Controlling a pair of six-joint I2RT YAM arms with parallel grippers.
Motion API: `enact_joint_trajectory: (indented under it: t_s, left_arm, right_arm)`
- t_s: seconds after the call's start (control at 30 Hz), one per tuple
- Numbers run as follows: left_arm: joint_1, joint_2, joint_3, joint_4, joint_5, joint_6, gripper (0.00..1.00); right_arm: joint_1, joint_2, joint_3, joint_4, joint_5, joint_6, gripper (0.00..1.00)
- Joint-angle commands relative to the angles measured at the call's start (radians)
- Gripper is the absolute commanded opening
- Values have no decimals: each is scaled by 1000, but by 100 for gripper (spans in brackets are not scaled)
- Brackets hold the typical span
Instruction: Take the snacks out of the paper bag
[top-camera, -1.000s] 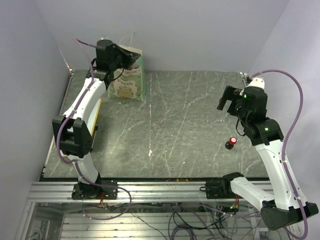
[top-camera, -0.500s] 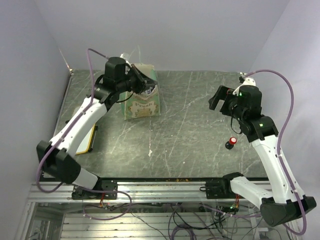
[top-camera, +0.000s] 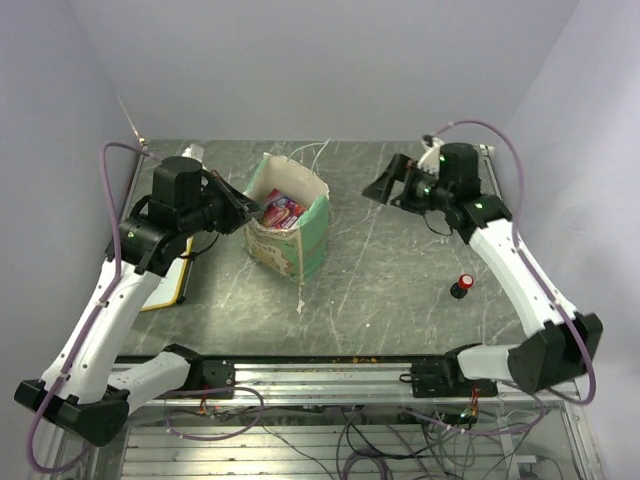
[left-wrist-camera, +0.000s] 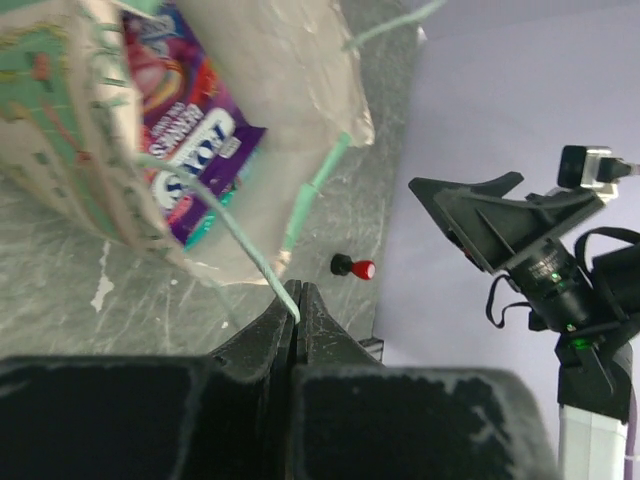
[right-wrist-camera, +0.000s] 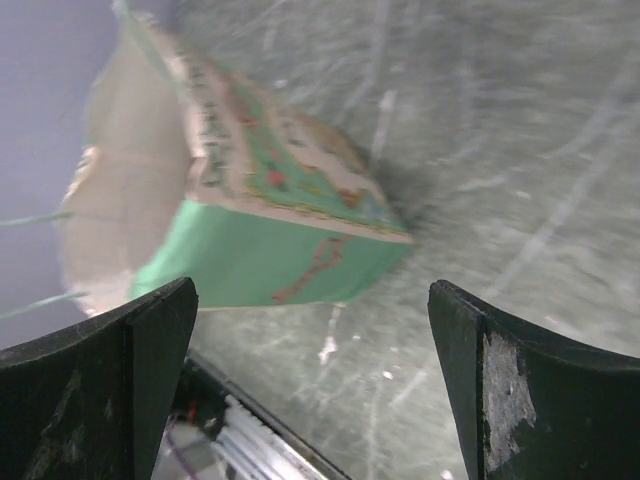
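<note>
The mint-green paper bag (top-camera: 300, 240) stands tilted left of the table's middle, its tan mouth facing up. Inside lie the snacks (top-camera: 281, 210); a pink-purple packet (left-wrist-camera: 190, 130) shows clearly in the left wrist view. My left gripper (top-camera: 254, 212) is at the bag's left rim, shut on a thin string handle (left-wrist-camera: 245, 245) that runs into the closed jaws (left-wrist-camera: 297, 290). My right gripper (top-camera: 385, 188) hovers open to the right of the bag, apart from it. Between its fingers (right-wrist-camera: 318, 370) is bare table, with the bag (right-wrist-camera: 260, 255) further off.
A small red-topped black button (top-camera: 462, 287) stands on the right half of the table, also visible as the button (left-wrist-camera: 354, 267) in the left wrist view. A wood-framed board (top-camera: 176, 285) lies along the left edge under my left arm. Walls close in behind and on both sides.
My left gripper has dragged the bag from the back left corner toward the middle and tipped its mouth upward. My right arm has swung back and leftward toward the bag, still open.
</note>
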Motion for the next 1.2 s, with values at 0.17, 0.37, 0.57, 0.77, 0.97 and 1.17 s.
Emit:
enact_joint_trajectory:
  t_s: [0.17,0.37,0.57,0.77,0.97,1.17]
  left_arm:
    - [160,72,78,-120,18,152,7]
    - [223,196,186,-154,74,249,7]
    - [281,272,263,-174,127,312,7]
    - [326,332,356,-205,128,348,7]
    - [367,436,525,-217,133,358,7]
    - [438,547,691,-190,185,334,7]
  right_arm:
    - [95,317,216,266,-272,224,100]
    - [93,509,352,406,-390,373,100]
    - [80,665,502,505,-504,420,73]
    - [63,803,635,593,-625,516,20]
    - [62,810,632,639,-695,547,0]
    - [56,792,654,580,-733,459,0]
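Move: The free paper bag handle, hanging over the bag's far right rim, lies about 14 cm left of the open right hand, 10 cm ahead and near its height. The bag's middle is some 20 cm to that hand's left, about level fore and aft and 14 cm lower; the snack packs inside sit 21 cm left, 1 cm nearer and 10 cm below. From the left hand, already holding the other handle, the bag's middle is 7 cm ahead, 8 cm right and 21 cm down, the free handle 18 cm ahead and 13 cm right. The bag's free handle gets pinched by the right hand, which sweeps about 16 cm left and 12 cm forward with a slight rise, rolling its left side up and turning counter-clockwise some 30 degrees, shuts fully, then eases back a little. The left hand keeps its handle and draws it left, then forward, dipping slightly before rising. ##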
